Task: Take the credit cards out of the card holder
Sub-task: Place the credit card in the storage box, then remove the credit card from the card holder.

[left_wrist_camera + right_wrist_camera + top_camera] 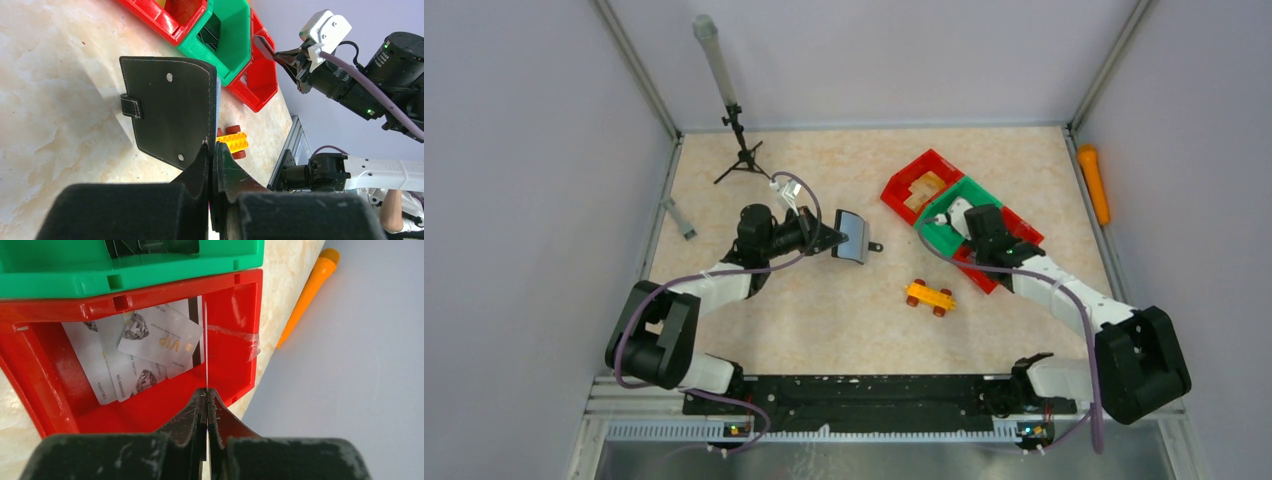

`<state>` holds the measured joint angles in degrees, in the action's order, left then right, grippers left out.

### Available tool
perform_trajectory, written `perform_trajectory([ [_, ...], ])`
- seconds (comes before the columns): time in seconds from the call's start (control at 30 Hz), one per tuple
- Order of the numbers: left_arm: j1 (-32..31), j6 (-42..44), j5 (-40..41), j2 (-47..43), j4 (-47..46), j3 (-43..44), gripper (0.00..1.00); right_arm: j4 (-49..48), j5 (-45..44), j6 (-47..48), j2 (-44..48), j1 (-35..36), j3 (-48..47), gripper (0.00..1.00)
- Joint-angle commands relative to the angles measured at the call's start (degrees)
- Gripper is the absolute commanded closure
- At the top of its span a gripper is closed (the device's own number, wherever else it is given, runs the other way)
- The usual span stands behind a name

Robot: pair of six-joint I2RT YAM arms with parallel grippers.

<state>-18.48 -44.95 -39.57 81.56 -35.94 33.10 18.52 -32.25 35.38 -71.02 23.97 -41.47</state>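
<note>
The black card holder [852,236] [170,110] hangs flap-open above the table, strap tab to one side. My left gripper [832,240] [214,147] is shut on its edge. My right gripper [938,217] [206,390] is shut on a credit card [205,345] [262,44], seen edge-on as a thin white line over a red bin [235,315] [1007,258]. Several white credit cards [160,337] lie flat in that bin, one marked VIP.
A green bin [959,200] [150,275] and a second red bin [916,182] adjoin the first. A yellow toy brick car [930,297] [232,141] sits mid-table. An orange microphone [1094,183] [305,295] lies at the right edge, a small tripod [740,150] at back left.
</note>
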Motion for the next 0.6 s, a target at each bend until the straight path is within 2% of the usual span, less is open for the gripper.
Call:
perform_trajectory([
  [0.0,-0.2,0.7,-0.3,-1.8,-3.2,1.1,1.00,-7.2,-3.0,3.9,-1.2,1.0,1.0,1.00],
  [0.23,-0.2,0.7,-0.5,-1.8,-3.1,1.1,1.00,-1.7,-1.7,1.0,-2.9,1.5,-1.7,1.00],
  [0.27,-0.2,0.7,-0.5,-1.9,-3.1,1.2,1.00,-1.2,-0.8,0.7,-2.1,1.7,-1.9,0.96],
  [0.3,-0.2,0.7,-0.6,-1.9,-3.1,1.2,1.00,-0.4,0.2,0.5,-1.2,1.9,-2.0,0.75],
  [0.33,-0.2,0.7,-0.6,-2.0,-3.1,1.1,1.00,0.8,1.6,0.2,-0.6,2.0,-2.3,0.48],
  [0.37,-0.2,0.7,-0.5,-1.9,-3.1,1.2,1.00,2.2,3.0,-0.4,-0.2,2.3,-3.1,0.30],
  [0.47,-0.2,0.6,-0.6,-2.0,-3.1,1.2,1.00,8.7,7.2,-2.8,0.5,2.7,-6.9,0.23],
  [0.57,-0.2,0.7,-0.5,-2.0,-3.0,1.3,1.00,10.2,6.5,-4.9,2.3,4.5,-8.7,0.20],
])
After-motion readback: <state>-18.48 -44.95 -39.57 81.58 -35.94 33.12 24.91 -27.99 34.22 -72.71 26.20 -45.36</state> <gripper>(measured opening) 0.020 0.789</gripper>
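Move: My right hand grips a white credit card, jutting ahead of the fingertips, above the storage box's right red compartment. The middle of that compartment is about 3 cm ahead, 2 cm left and 8 cm below; its white cards lie about 1 cm ahead and 4 cm left. The green compartment is some 12 cm ahead and 12 cm left, the toy car 8 cm back and 17 cm left. From my left hand, the red compartment is 2 cm ahead, 35 cm right. I lower the pinched card nearly 2 cm with my right hand, down into the right red compartment over the white cards, then open the fingers wide and let go. Once they part, I draw the hand about 2.5 cm left and lift it some 1.5 cm, tipping it down slightly. My left hand stays still, keeping its grip on the card holder. ##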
